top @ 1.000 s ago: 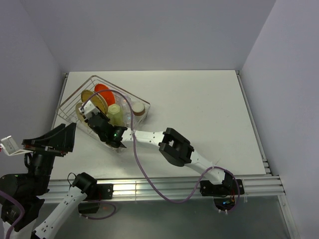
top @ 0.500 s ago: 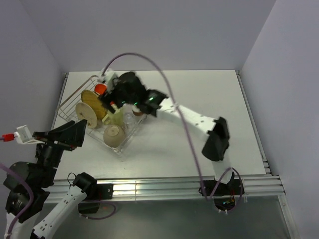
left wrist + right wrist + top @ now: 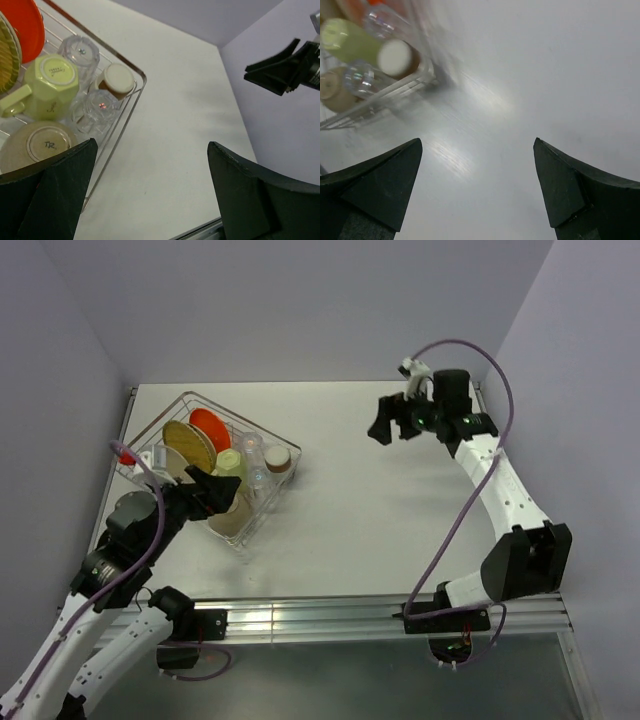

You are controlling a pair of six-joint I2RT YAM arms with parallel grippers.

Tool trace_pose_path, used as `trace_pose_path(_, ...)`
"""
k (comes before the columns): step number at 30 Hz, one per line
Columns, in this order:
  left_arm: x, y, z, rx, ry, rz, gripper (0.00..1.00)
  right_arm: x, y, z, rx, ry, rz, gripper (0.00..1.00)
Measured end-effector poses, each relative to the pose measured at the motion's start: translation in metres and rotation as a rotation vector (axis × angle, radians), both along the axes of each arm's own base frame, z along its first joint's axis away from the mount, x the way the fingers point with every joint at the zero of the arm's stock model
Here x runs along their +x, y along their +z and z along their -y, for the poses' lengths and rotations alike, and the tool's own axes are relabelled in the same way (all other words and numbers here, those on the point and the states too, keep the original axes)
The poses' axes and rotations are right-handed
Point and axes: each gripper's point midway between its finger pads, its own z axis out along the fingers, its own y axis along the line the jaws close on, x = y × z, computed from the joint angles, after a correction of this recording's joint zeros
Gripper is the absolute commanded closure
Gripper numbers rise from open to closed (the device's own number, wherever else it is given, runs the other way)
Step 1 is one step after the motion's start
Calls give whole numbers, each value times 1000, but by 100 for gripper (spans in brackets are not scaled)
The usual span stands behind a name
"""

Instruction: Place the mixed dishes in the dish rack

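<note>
The dish rack (image 3: pixel 274 496), a silver wire basket, stands at the table's left. In it are an orange plate (image 3: pixel 210 425), a tan plate (image 3: pixel 186 443), a pale yellow mug (image 3: pixel 50 77), two clear glasses (image 3: pixel 80 49) (image 3: pixel 98 107), a small cup (image 3: pixel 116 80) and an upturned bowl (image 3: pixel 41 145). My left gripper (image 3: pixel 214 485) hovers open over the rack's near side, nothing between its fingers (image 3: pixel 60 190). My right gripper (image 3: pixel 395 421) is open and empty, high over the table's far right, well away from the rack. Its wrist view shows bare tabletop and the rack's corner (image 3: pixel 395 90).
The white table (image 3: pixel 380 510) ends in a raised rail on the right (image 3: pixel 510 490) and an aluminium rail at the near edge (image 3: pixel 330 615). Purple walls close in the back and both sides. The right arm's cable (image 3: pixel 470 350) loops above its wrist.
My right arm swung from the rack's near corner to the far right of the table, and its jaws opened wide. The left arm moved in over the rack's near side.
</note>
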Motion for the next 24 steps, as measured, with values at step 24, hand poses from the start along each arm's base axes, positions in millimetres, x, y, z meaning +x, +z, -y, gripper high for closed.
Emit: trace_pose_path(24, 51, -37, 49, 45, -86, -97, 1, -49, -48, 140, -148, -668, 47, 0)
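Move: The white-based cup at the rack's right corner lies about 21 cm ahead of the left hand, 10 cm to its right and 22 cm below. The near glass is some 15 cm ahead and 6 cm right, the upturned green mug 21 cm ahead and almost in line, the upturned bowl 9 cm ahead and 2 cm left, all at much the same depth. From the right hand the cup is about 30 cm left, 3 cm ahead and 20 cm below. Touching nothing, the open left hand glides over the loaded rack towards the white-based cup, about 5 cm forward and as far right, sinking some 4 cm, early on for the most part. The right hand, also open and empty, sweeps about 14 cm right and away from the rack over bare table, ending 5 cm farther back and lower, while turning nearly 40 degrees clockwise. ##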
